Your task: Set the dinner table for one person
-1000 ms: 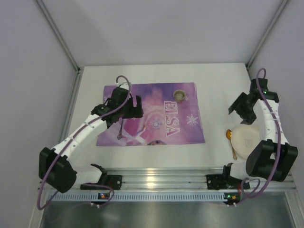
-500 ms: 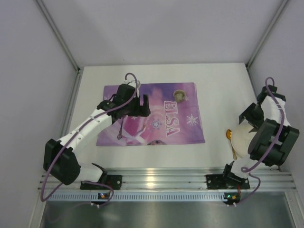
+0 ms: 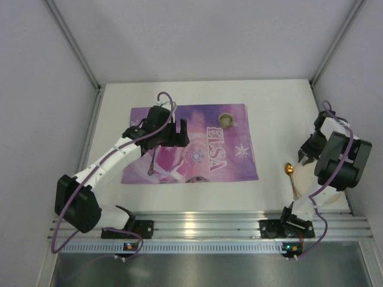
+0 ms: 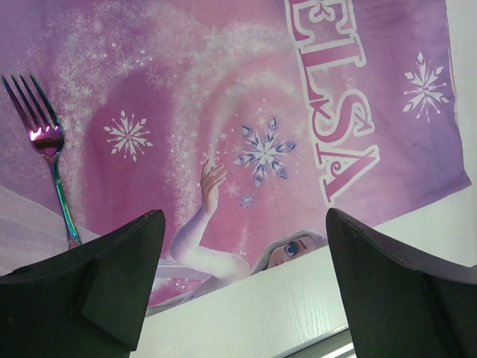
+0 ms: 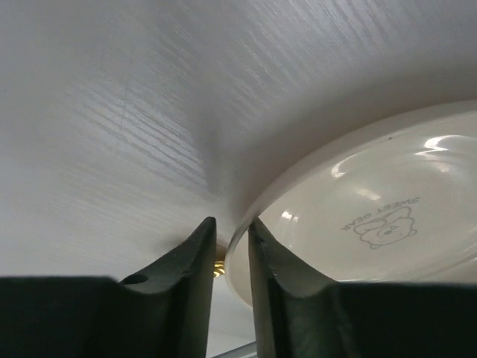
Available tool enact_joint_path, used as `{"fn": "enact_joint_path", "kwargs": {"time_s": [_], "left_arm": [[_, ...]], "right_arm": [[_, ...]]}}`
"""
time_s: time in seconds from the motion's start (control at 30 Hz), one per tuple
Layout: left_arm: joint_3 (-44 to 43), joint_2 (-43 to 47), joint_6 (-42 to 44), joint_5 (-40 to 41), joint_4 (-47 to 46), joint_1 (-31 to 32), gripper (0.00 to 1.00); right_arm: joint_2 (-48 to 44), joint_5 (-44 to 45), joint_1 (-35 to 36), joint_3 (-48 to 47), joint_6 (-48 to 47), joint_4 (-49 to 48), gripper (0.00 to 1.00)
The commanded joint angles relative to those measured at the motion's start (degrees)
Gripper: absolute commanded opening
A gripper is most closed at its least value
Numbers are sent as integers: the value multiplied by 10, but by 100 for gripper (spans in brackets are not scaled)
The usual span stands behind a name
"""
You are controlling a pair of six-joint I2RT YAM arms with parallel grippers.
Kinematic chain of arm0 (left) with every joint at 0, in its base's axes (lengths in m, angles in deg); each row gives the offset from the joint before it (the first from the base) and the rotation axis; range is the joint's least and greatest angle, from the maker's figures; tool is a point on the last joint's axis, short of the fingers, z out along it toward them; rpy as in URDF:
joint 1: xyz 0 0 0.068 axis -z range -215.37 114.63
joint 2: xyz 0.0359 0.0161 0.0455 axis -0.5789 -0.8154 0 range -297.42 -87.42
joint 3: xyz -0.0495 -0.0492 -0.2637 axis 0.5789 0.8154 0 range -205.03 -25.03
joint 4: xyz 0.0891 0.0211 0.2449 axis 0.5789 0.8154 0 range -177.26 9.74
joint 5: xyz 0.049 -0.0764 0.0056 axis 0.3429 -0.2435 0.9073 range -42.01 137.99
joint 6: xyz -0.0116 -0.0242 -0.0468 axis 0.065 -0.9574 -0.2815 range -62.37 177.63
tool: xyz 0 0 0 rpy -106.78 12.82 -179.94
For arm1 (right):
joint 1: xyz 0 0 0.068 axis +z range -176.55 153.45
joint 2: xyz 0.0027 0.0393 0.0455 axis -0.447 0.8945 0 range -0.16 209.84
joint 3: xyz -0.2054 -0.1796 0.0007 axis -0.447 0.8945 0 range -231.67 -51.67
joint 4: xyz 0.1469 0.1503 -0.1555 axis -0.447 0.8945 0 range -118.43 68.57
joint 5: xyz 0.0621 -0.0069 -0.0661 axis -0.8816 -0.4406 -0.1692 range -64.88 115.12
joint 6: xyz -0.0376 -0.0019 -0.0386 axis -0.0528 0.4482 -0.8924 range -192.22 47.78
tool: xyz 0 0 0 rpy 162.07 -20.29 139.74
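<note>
On the dinner table (image 3: 276,107), a cream plate (image 3: 303,174) lies at the right, mostly hidden under my right arm. My right gripper (image 3: 307,158) straddles its left rim. In the right wrist view the gripper (image 5: 232,221) has one finger inside the plate (image 5: 373,216) and one outside, closed onto the rim. A gold spoon (image 3: 289,171) lies just left of the plate. An iridescent fork (image 3: 153,161) rests on the purple placemat (image 3: 200,152). My left gripper (image 3: 177,133) hovers above the mat, wide open and holding nothing (image 4: 246,216), with the fork (image 4: 46,142) to its left.
A small brown cup (image 3: 226,119) stands at the placemat's far right corner. The ribbed aluminium rail (image 3: 197,224) runs along the near edge. Grey walls enclose the table on the left, right and back.
My right arm dropped down onto the plate and its jaws narrowed around the rim. My left arm shifted slightly right over the placemat, then held still, open.
</note>
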Motion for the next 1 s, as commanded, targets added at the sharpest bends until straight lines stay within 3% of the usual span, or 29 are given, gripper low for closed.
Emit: {"fn": "enact_joint_path", "kwargs": {"time_s": [0.0,0.1,0.23,0.37,0.47,0.73,0.97], "left_arm": [[2,12,2,3,-27,1,95],[-6,3,6,-1,-28,1,95],[-18,-14,16,-40,-39,1,95],[-33,-30,24,-141,-86,5,95],[-68,-61,30,-170,-108,26,95],[-283,-207,53,-102,-82,153,94],[-360,-267,49,-12,-96,230,94]], "right_arm": [[17,40,23,-30,4,-13,21],[27,47,30,-38,4,-12,0],[14,43,33,-49,1,-3,0],[-52,6,45,-75,18,32,0],[-107,-29,75,-108,52,73,0],[-161,-44,226,-192,199,149,0],[-164,-71,290,-216,296,165,0]]}}
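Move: The right hand is down at the plate's far-left rim, fingers still closing; the plate's middle lies about 8 cm back and 5 cm right of it, a centimetre lower. The spoon is some 10 cm back and 6 cm left of that hand, and the place mat's middle about 46 cm left and 6 cm ahead. From the raised left hand the plate is roughly 55 cm right, 12 cm back and 15 cm below, the cup about 22 cm right, 14 cm ahead and 13 cm below. The right hand shuts its fingers on the plate's rim, pauses low for a moment, then lifts it some 17 cm while swinging about as far left towards the place mat and a little forward, its fingers tipping forward from straight down. Starting slightly later, the open left hand sweeps right over the mat towards the plate, rising a little and turning clockwise, and touches nothing. ##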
